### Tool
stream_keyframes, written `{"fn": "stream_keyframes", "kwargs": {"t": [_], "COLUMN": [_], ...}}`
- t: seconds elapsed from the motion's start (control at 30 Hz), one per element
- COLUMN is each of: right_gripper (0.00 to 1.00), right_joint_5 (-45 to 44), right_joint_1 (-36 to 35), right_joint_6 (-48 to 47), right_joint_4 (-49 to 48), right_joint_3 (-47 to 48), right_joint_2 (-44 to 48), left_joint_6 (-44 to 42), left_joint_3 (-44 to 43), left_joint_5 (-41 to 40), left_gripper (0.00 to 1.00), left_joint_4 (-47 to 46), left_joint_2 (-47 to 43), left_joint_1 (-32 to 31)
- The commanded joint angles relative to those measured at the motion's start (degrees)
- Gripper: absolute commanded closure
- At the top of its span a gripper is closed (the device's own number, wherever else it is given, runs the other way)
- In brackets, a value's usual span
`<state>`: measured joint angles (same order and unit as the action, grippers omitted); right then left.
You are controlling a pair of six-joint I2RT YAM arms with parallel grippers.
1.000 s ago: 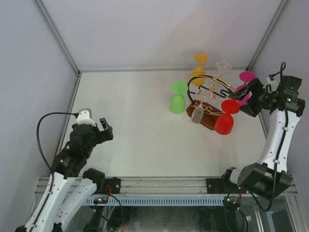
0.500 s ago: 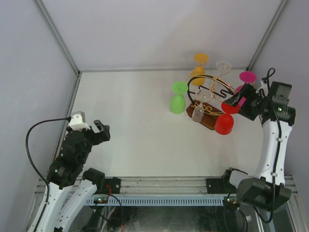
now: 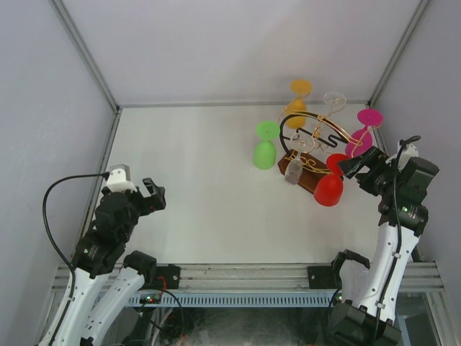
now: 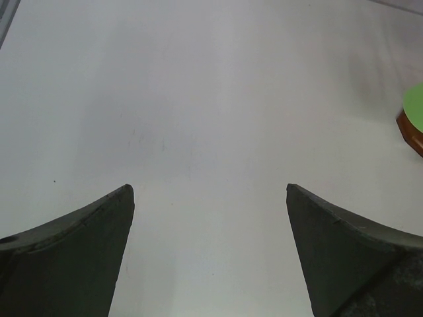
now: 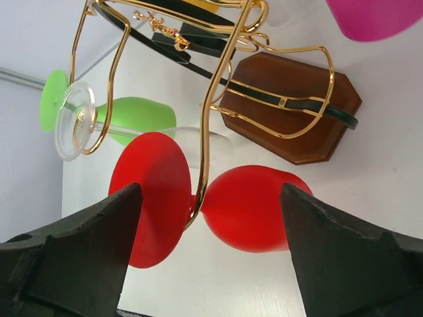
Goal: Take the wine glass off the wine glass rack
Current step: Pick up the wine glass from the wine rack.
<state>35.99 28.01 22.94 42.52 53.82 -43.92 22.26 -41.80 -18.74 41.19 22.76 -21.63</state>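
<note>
The wine glass rack (image 3: 310, 177), a brown wooden base with a black arch and gold wire arms, stands at the far right. Several glasses hang from it: green (image 3: 265, 153), orange (image 3: 296, 109), magenta (image 3: 362, 131), clear (image 3: 294, 171) and red (image 3: 330, 187). My right gripper (image 3: 358, 167) is open, just right of the red wine glass. In the right wrist view the right gripper (image 5: 210, 191) frames the red glass's foot (image 5: 151, 198) and bowl (image 5: 254, 208) without touching; its stem hangs in a gold wire arm (image 5: 215, 125). My left gripper (image 3: 153, 196) is open over bare table, also open in its own view (image 4: 209, 188).
The enclosure's right wall (image 3: 432, 94) is close behind the right arm. A metal rail (image 3: 238, 274) runs along the near table edge. The left wrist view catches the green glass (image 4: 414, 109) and a corner of the brown base (image 4: 411, 135) at its right edge.
The right arm has come forward from beside the magenta glass to the red glass, jaws a little wider. The red glass has swung slightly left. The left arm has hardly moved.
</note>
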Motion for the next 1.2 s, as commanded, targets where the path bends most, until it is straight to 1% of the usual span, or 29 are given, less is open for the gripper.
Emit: {"fn": "stream_keyframes", "kwargs": {"t": [0.0, 0.13, 0.3, 0.4, 0.47, 0.57, 0.7, 0.77, 0.9, 0.97, 1.03, 1.07, 1.1, 1.17], "right_gripper": [0.16, 0.19, 0.2, 0.23, 0.26, 0.3, 0.31, 0.32, 0.39, 0.44, 0.45, 0.48, 0.54, 0.56], "right_joint_5": [4.7, 8.8, 8.9, 7.6, 6.4, 8.0, 6.4, 5.4, 6.0, 7.2, 8.0, 8.2, 8.6, 9.1], "right_joint_1": [1.0, 2.1, 3.3, 3.6, 3.7, 3.7, 3.7, 3.6, 3.6, 3.7, 3.6, 3.6, 3.6, 3.5], "right_joint_6": [0.8, 3.7, 5.6, 6.5, 6.0, 4.2, 0.1, -0.1, 1.3, 2.5, 3.5, 3.8, 4.2, 4.9], "right_joint_4": [-3.3, -5.9, -7.5, -7.6, -6.3, -4.4, 1.4, 1.9, 0.4, -0.4, -0.9, -1.1, -1.4, -1.6], "right_joint_3": [-1.2, -2.1, -2.1, -2.0, -1.3, 0.2, 3.3, 3.4, 3.3, 3.3, 3.3, 3.3, 3.3, 3.5], "right_joint_2": [-1.5, -2.9, -3.6, -4.4, -5.2, -6.9, -9.6, -9.6, -8.8, -8.8, -8.7, -8.6, -8.6, -8.4], "left_joint_6": [-1.2, -0.9, -0.8, -0.9, -0.8, -0.9, -1.1, -1.2, -1.0, -0.9, -0.9, -0.8, -0.8, -0.7], "left_joint_3": [-0.9, -0.9, -0.7, -0.8, -0.7, -0.4, -0.4, -0.4, -0.6, -0.5, -0.4, -0.5, -0.5, -0.4], "left_joint_5": [1.0, 0.6, 0.9, 1.2, 1.4, 1.5, 2.1, 2.3, 2.1, 1.9, 1.7, 1.6, 1.6, 1.5], "left_gripper": [0.0, 0.0, 0.0, 0.0, 0.0, 0.0, 0.0, 0.0, 0.0, 0.0, 0.0, 0.0, 0.0, 0.0], "left_joint_4": [-1.8, -1.5, -1.7, -1.7, -1.7, -2.1, -2.2, -2.3, -2.1, -2.0, -1.9, -1.9, -1.9, -1.9], "left_joint_2": [1.4, 1.5, 1.4, 1.4, 1.1, 0.6, 1.1, 1.6, 2.1, 2.0, 1.8, 1.7, 1.6, 1.6], "left_joint_1": [-0.3, -0.2, -0.3, -0.3, -0.3, -0.2, -0.2, -0.3, -0.3, -0.3, -0.3, -0.3, -0.2, -0.2]}}
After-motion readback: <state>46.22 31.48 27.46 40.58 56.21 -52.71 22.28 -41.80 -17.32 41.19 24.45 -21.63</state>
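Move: The red wine glass hangs foot up on the rack's near right loop, its middle about 4 cm left of the right hand, 2 cm ahead and 2 cm lower. From that hand the rack's middle is some 10 cm ahead and 9 cm left, the near clear glass 8 cm ahead and 13 cm left, the magenta glass 17 cm ahead and 4 cm right. The red glass is about 45 cm right of the left hand and 6 cm ahead. At the red glass's foot and stem, the right hand eases forward about 2 cm, nearly level, in beside the gold wire. It rolls some 10 degrees, left side rising, mostly early on. The fingers, one above the other, then close from wide to about half open, the upper over the foot and the lower by the stem and top of the bowl. ##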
